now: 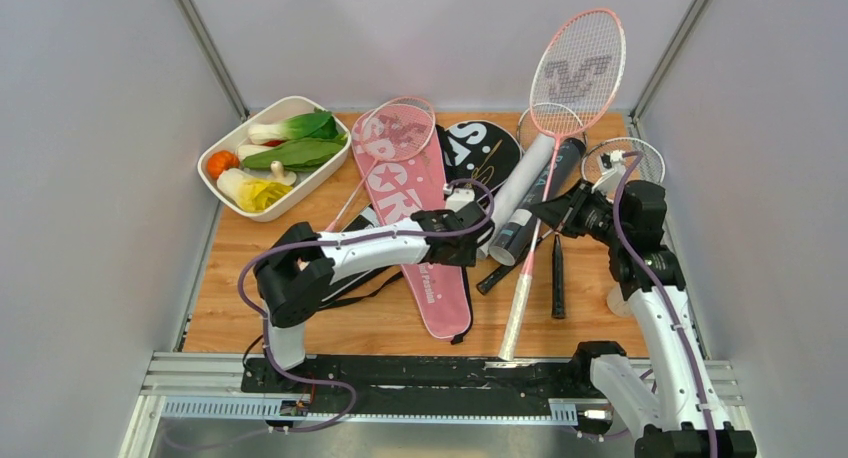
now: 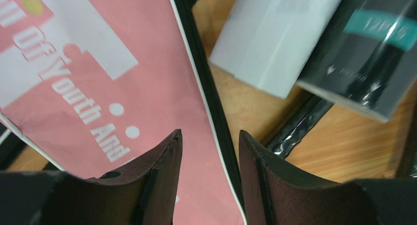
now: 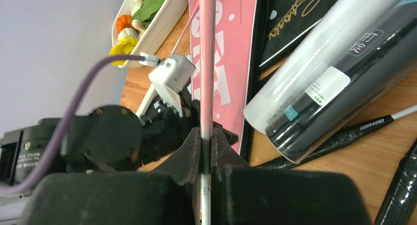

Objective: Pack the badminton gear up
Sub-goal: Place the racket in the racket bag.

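A pink racket (image 1: pixel 578 68) is held up in the air, its shaft (image 3: pixel 207 63) running down across the tubes. My right gripper (image 1: pixel 548 214) (image 3: pixel 206 134) is shut on that shaft. A white tube (image 1: pixel 520 190) (image 2: pixel 275 38) and a black tube (image 1: pixel 548 190) (image 2: pixel 364 53) lie side by side. My left gripper (image 1: pixel 482 228) (image 2: pixel 210 136) is open just above the black-trimmed right edge of the pink cover (image 1: pixel 410 208) (image 2: pixel 98 77), nothing between its fingers. A second pink racket head (image 1: pixel 398 128) lies on that cover. The black cover (image 1: pixel 482 148) lies behind.
A white dish of vegetables (image 1: pixel 265 153) (image 3: pixel 147 23) sits at the back left. A silver racket head (image 1: pixel 625 163) is at the back right, behind my right arm. Black racket handles (image 1: pixel 557 276) (image 2: pixel 300 129) lie on the wooden table near the tubes. Grey walls close in both sides.
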Available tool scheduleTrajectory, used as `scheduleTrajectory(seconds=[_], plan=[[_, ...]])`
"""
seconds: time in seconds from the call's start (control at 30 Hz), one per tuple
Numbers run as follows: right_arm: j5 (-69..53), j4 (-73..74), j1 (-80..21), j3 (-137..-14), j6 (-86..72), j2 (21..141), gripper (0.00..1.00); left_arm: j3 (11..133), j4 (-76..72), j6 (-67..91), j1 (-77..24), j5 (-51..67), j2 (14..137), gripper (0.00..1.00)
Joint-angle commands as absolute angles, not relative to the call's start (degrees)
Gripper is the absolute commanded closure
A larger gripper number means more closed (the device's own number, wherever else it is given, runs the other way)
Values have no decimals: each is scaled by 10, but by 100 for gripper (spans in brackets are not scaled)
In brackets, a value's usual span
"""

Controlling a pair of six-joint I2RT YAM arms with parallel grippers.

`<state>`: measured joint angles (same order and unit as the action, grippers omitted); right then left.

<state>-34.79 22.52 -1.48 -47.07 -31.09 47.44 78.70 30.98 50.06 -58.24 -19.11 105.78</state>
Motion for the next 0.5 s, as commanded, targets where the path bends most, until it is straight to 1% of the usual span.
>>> scheduleTrajectory(seconds=[0.0, 0.2, 0.4, 0.47], plan=[[-324, 226, -16, -494, -303, 449, 100, 793, 348, 522, -614, -215, 1068, 47], [-313, 238, -16, -499, -296, 431, 100, 776, 322, 518, -638, -206, 1100, 47], [-302, 242, -16, -493, -296, 412, 100, 792, 373, 508, -642, -216, 1141, 46], [-297, 243, -16, -490, -295, 408, 100, 798, 383, 502, -642, -219, 1153, 47]])
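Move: The left hand, empty and half open, hovers over the pink racket bag; the stretch of zip edge it is going for lies about 5 cm back, level sideways and some 7 cm below. The black racket handle on the table is 2 cm back and 9 cm right; the white tube's middle is about 15 cm ahead and 13 cm right. From the right hand, which holds the pink racket, that zip edge is some 7 cm back, 15 cm left and 23 cm below. The left fingertips come down astride the pink bag's zip edge, one on the pink cloth, the other just beyond the black zip band. The hand sinks about 6 cm while drawing back some 4.5 cm towards the base, its wrist rolling roughly 10 degrees so its left side rises; the fingers stay half open. The right hand keeps its pinch on the racket shaft, easing only slightly back and right. ##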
